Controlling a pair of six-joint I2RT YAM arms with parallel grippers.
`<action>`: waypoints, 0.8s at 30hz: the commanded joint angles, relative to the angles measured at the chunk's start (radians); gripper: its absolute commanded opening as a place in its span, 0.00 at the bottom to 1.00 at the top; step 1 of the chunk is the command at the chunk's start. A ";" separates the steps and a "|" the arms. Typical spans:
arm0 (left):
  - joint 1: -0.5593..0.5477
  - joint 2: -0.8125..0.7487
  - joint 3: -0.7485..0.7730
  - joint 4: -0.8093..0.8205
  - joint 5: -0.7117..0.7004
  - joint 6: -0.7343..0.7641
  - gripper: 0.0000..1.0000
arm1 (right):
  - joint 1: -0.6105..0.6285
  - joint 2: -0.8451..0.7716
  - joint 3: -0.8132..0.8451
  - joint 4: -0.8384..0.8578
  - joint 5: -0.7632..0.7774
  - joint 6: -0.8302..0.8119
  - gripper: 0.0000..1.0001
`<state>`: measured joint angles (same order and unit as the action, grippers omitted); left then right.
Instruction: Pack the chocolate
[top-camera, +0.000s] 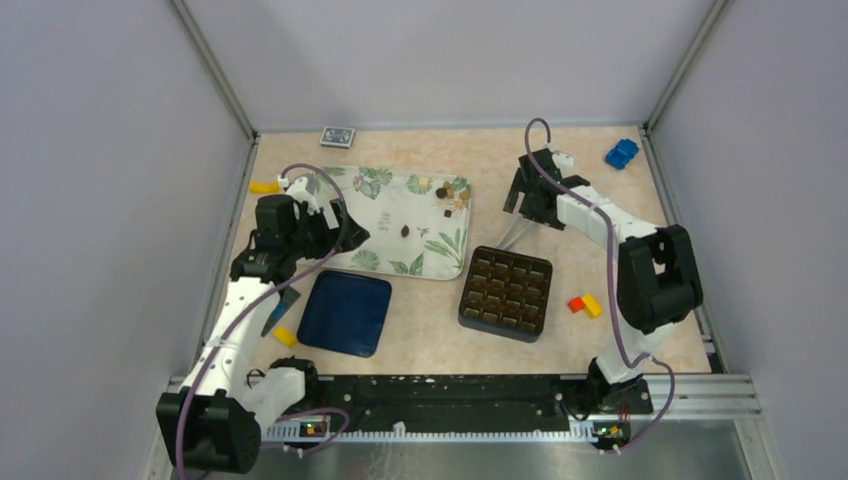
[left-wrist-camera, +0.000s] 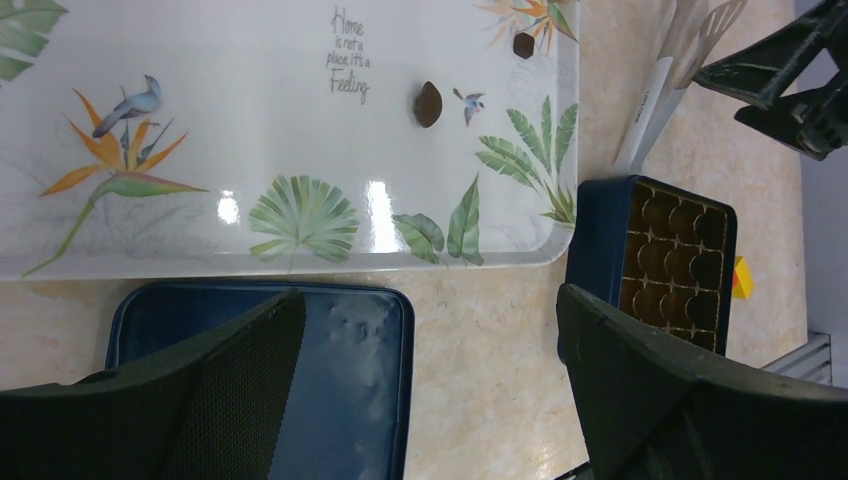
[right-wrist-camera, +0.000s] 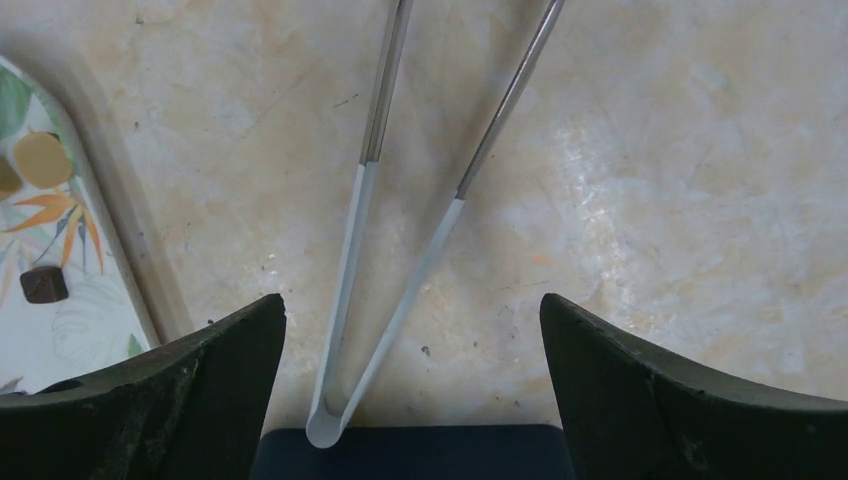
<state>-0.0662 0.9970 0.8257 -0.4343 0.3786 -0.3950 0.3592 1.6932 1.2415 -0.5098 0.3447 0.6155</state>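
Chocolate pieces lie on the floral tray (top-camera: 380, 215): one dark piece (top-camera: 404, 230) near its middle and a small cluster (top-camera: 447, 195) at its far right corner. The left wrist view shows the middle piece (left-wrist-camera: 428, 103) and the tray (left-wrist-camera: 250, 120). The dark gridded box (top-camera: 506, 292) stands right of the tray, and its blue lid (top-camera: 345, 312) lies to the left. My left gripper (top-camera: 338, 232) hovers open over the tray's near edge, holding nothing (left-wrist-camera: 430, 300). My right gripper (top-camera: 522, 200) is open above white tongs (right-wrist-camera: 350, 260), just beyond the box (right-wrist-camera: 410, 455).
A blue toy car (top-camera: 621, 153) sits at the far right and a card deck (top-camera: 337, 136) at the back. Red and yellow blocks (top-camera: 585, 305) lie right of the box. A yellow block (top-camera: 285, 336) and a yellow piece (top-camera: 264, 186) lie along the left wall.
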 joint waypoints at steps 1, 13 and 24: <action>0.003 -0.009 0.000 0.032 0.015 0.000 0.99 | -0.006 0.088 0.076 0.030 -0.041 0.097 0.95; 0.003 0.014 0.011 0.044 -0.006 0.000 0.99 | -0.005 0.245 0.103 0.070 -0.003 0.116 0.69; 0.003 0.034 0.029 0.054 -0.008 -0.010 0.99 | -0.010 0.405 0.299 0.062 -0.012 -0.132 0.43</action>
<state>-0.0662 1.0241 0.8265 -0.4232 0.3733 -0.3958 0.3565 2.0308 1.4288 -0.4587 0.3435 0.6312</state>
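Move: The tongs lie flat below and ahead of my right hand, their middle about 7 cm forward, 1 cm left and 8 cm down. The dark chocolate box sits some 10 cm back and 3 cm left of that hand; the small square chocolate on the floral tray is about 13 cm left and 4 cm forward of it. From my left hand the tongs are roughly 14 cm forward, 25 cm right and 17 cm below. I drop my right hand about 7 cm onto the handles of the tongs, edging slightly forward and left, then slide it low along them, some 4 cm forward. Meanwhile I close the fingers from wide open to about half, so the fingertips come in on the outer sides of both handles and begin to pinch them together. ##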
